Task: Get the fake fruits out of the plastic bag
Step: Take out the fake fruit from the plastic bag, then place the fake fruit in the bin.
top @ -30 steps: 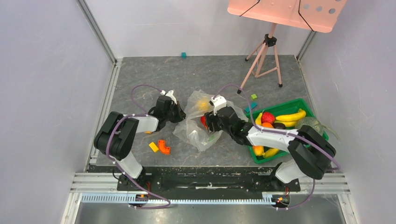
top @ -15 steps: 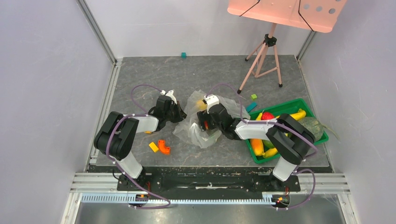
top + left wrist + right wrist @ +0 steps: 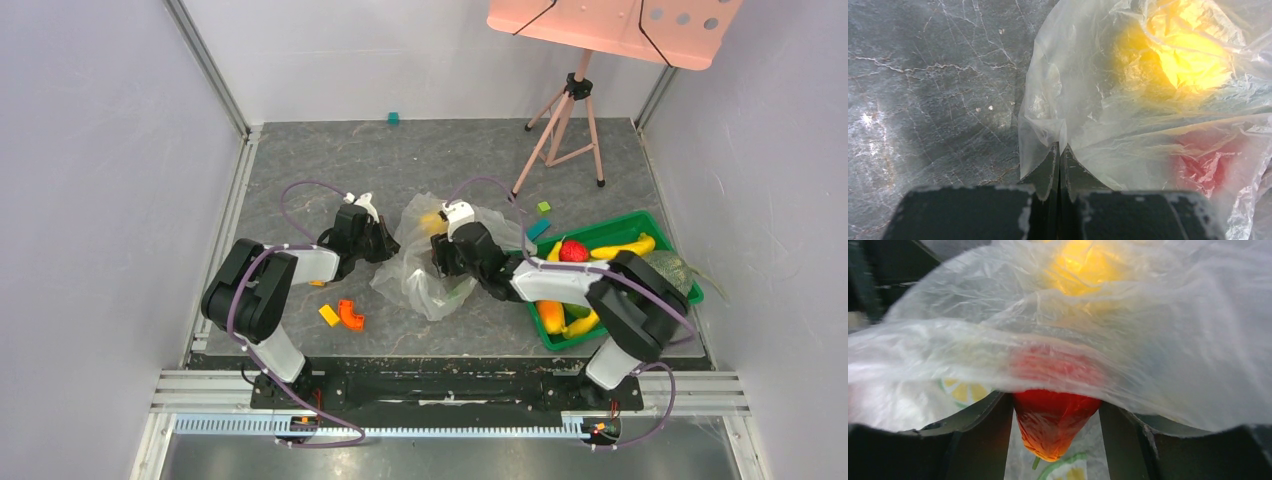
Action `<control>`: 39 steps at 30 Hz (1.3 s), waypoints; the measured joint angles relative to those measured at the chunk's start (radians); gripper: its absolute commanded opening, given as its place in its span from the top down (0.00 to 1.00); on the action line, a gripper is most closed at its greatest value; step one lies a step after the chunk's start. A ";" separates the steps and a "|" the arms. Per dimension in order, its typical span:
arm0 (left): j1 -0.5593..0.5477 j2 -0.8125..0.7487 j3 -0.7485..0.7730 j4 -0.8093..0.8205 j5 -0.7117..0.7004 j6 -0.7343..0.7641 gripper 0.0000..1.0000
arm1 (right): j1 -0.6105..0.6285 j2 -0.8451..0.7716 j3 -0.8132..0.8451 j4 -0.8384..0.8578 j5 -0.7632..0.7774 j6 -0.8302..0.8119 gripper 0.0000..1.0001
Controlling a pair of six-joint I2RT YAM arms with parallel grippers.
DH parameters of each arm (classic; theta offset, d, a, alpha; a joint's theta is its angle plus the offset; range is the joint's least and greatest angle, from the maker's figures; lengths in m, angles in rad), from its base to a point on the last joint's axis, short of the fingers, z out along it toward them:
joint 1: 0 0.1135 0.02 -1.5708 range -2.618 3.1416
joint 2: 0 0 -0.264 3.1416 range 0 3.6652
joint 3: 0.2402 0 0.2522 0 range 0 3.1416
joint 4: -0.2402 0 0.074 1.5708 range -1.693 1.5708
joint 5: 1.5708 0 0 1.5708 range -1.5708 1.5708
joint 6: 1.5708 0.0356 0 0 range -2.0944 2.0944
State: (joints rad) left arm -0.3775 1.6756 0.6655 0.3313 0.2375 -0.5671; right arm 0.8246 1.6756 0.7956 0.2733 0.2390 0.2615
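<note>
The transparent plastic bag (image 3: 415, 270) lies crumpled on the grey floor between the arms. My left gripper (image 3: 392, 243) is shut on the bag's left edge, the film (image 3: 1108, 125) pinched between its closed fingertips (image 3: 1060, 150). My right gripper (image 3: 440, 262) reaches into the bag from the right. A red fake fruit (image 3: 1053, 425) fills the gap between its fingers, which press on both its sides, the fruit half covered by the bag film (image 3: 1173, 340). A yellow fruit (image 3: 1083, 265) glows through the plastic beyond; it and the red one (image 3: 1203, 165) show in the left wrist view too.
A green tray (image 3: 610, 222) at the right holds bananas, a strawberry (image 3: 572, 250) and other fruits. Orange (image 3: 350, 315) and yellow (image 3: 328, 316) blocks lie by the left arm. A pink tripod (image 3: 565, 125) stands at the back right; a teal cube (image 3: 394, 118) lies by the far wall.
My right gripper has pushed left, deeper into the bag, and closed in around the red fruit. The left gripper has kept its pinch on the bag edge.
</note>
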 measured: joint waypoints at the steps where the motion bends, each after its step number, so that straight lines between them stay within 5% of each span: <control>1: 0.000 0.000 0.000 0.000 0.000 0.000 0.98 | 0.000 -0.026 -0.008 -0.006 -0.006 -0.001 0.50; 17: 0.000 0.000 0.003 -0.007 -0.009 0.000 0.98 | -0.037 -0.637 -0.229 -0.196 -0.084 0.049 0.51; 30: 0.000 0.000 0.005 -0.011 -0.011 0.000 0.98 | -0.303 -0.977 -0.319 -0.618 0.169 0.144 0.52; 39: 0.000 0.000 0.005 -0.012 -0.010 0.000 0.98 | -0.627 -0.996 -0.319 -0.670 0.175 0.151 0.54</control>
State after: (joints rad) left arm -0.3775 1.6756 0.6708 0.3195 0.2272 -0.5671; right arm 0.1974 0.6796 0.4763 -0.3969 0.4141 0.4122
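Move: The right hand already pinches the red fruit inside the bag; the green box it goes to is centred about 34 cm to its right, 5 cm back and a little lower. From the same hand, the yellow fruit still in the bag lies 7 cm ahead and 1 cm left, the blue block 20 cm right and 6 cm ahead. For the left hand, holding the bag's edge, the box is some 44 cm right and 7 cm back. Right hand lifts its red fruit about 10 cm, then swings 30 cm right, turning clockwise, over the box. ##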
